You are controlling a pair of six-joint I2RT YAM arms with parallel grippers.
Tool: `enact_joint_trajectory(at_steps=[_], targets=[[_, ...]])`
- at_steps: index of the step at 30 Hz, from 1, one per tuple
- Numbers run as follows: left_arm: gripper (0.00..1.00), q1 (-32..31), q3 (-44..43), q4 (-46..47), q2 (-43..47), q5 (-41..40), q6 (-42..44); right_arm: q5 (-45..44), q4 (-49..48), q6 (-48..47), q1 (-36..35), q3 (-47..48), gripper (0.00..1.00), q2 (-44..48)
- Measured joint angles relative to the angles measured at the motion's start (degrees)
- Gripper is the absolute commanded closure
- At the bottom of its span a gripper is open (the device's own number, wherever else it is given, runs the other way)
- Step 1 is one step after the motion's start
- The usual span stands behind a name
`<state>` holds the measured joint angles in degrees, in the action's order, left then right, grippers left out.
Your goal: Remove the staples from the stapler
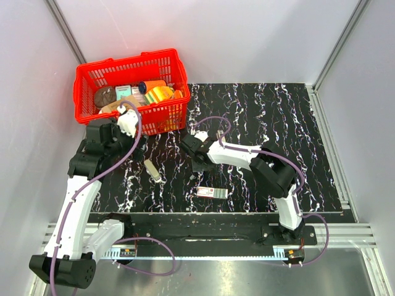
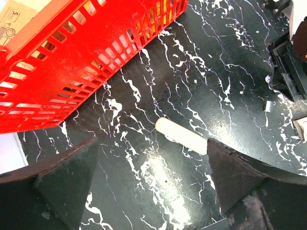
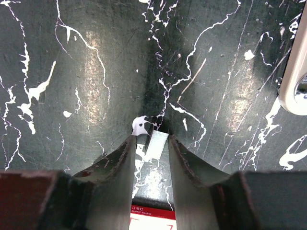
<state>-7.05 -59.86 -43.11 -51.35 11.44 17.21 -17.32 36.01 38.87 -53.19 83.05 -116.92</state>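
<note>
The stapler (image 1: 152,170) is a slim pale beige bar lying flat on the black marbled mat; it also shows in the left wrist view (image 2: 182,136). My left gripper (image 1: 126,148) hovers just short of it, wide open and empty (image 2: 151,191), and the stapler's end is partly hidden by the right finger (image 2: 240,177). My right gripper (image 1: 190,148) is low over the mat, its jaws narrowly apart (image 3: 151,139). A short silver strip of staples (image 3: 157,143) lies between them, close to one finger with a gap at the other. The strip also shows in the left wrist view (image 2: 269,106).
A red basket (image 1: 179,117) with several items stands at the back left, close to my left arm (image 2: 72,62). A flat white box with red print (image 1: 211,192) lies on the near side of my right gripper (image 3: 152,218). A pale rounded object (image 3: 295,81) sits at the right wrist view's edge.
</note>
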Motion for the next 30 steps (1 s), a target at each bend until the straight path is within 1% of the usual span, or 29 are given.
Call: enact_joint_trajectory(at_steps=[9, 11, 21, 22, 23, 24, 30], targets=[[0.01, 0.2, 0.0, -0.3, 0.0, -0.3, 0.7, 0.0, -0.5, 0.2, 0.0, -0.1, 0.76, 0.0], [0.01, 0.2, 0.0, -0.7, 0.0, -0.3, 0.8, 0.0, -0.8, 0.2, 0.0, -0.3, 0.80, 0.0], [0.01, 0.2, 0.0, -1.4, 0.8, -0.3, 1.0, -0.3, -1.6, 0.4, 0.0, -3.1, 0.92, 2.2], [0.01, 0.2, 0.0, -1.4, 0.9, -0.3, 1.0, -0.4, -1.5, 0.7, 0.0, -4.1, 0.94, 3.1], [0.01, 0.2, 0.0, -1.4, 1.0, -0.3, 1.0, -0.6, -1.4, 1.1, 0.0, -4.9, 0.98, 4.0], [0.01, 0.2, 0.0, -1.4, 1.0, -0.3, 1.0, -0.7, -1.2, 1.7, 0.0, -6.1, 1.00, 5.2], [0.01, 0.2, 0.0, -1.4, 1.0, -0.9, 1.0, -1.6, 1.6, 8.2, 0.0, -12.0, 1.00, 14.5]])
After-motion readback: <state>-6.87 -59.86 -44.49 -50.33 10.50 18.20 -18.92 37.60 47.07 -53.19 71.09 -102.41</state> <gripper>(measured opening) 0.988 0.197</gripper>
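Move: The short staple strip lies right between the right fingertips on the table, with no real offset. The staple box is about 8 cm back and 4 cm to the right of the hand, a second loose staple piece some 3 cm left and 2 cm back, and the stapler about 8 cm right and 9 cm ahead, all near tip height. From the left hand, the staple strip lies roughly 21 cm to the right, about level fore and aft, and some 23 cm below. Down at the table, the right hand stays almost in place while its part-open fingers close on the short staple strip and pinch it between the tips. Keeping that pinch, it then lifts away at quickening speed, some 4 cm to the right, 3.5 cm up and 3 cm back towards the staple box, turning about 10 degrees clockwise. ##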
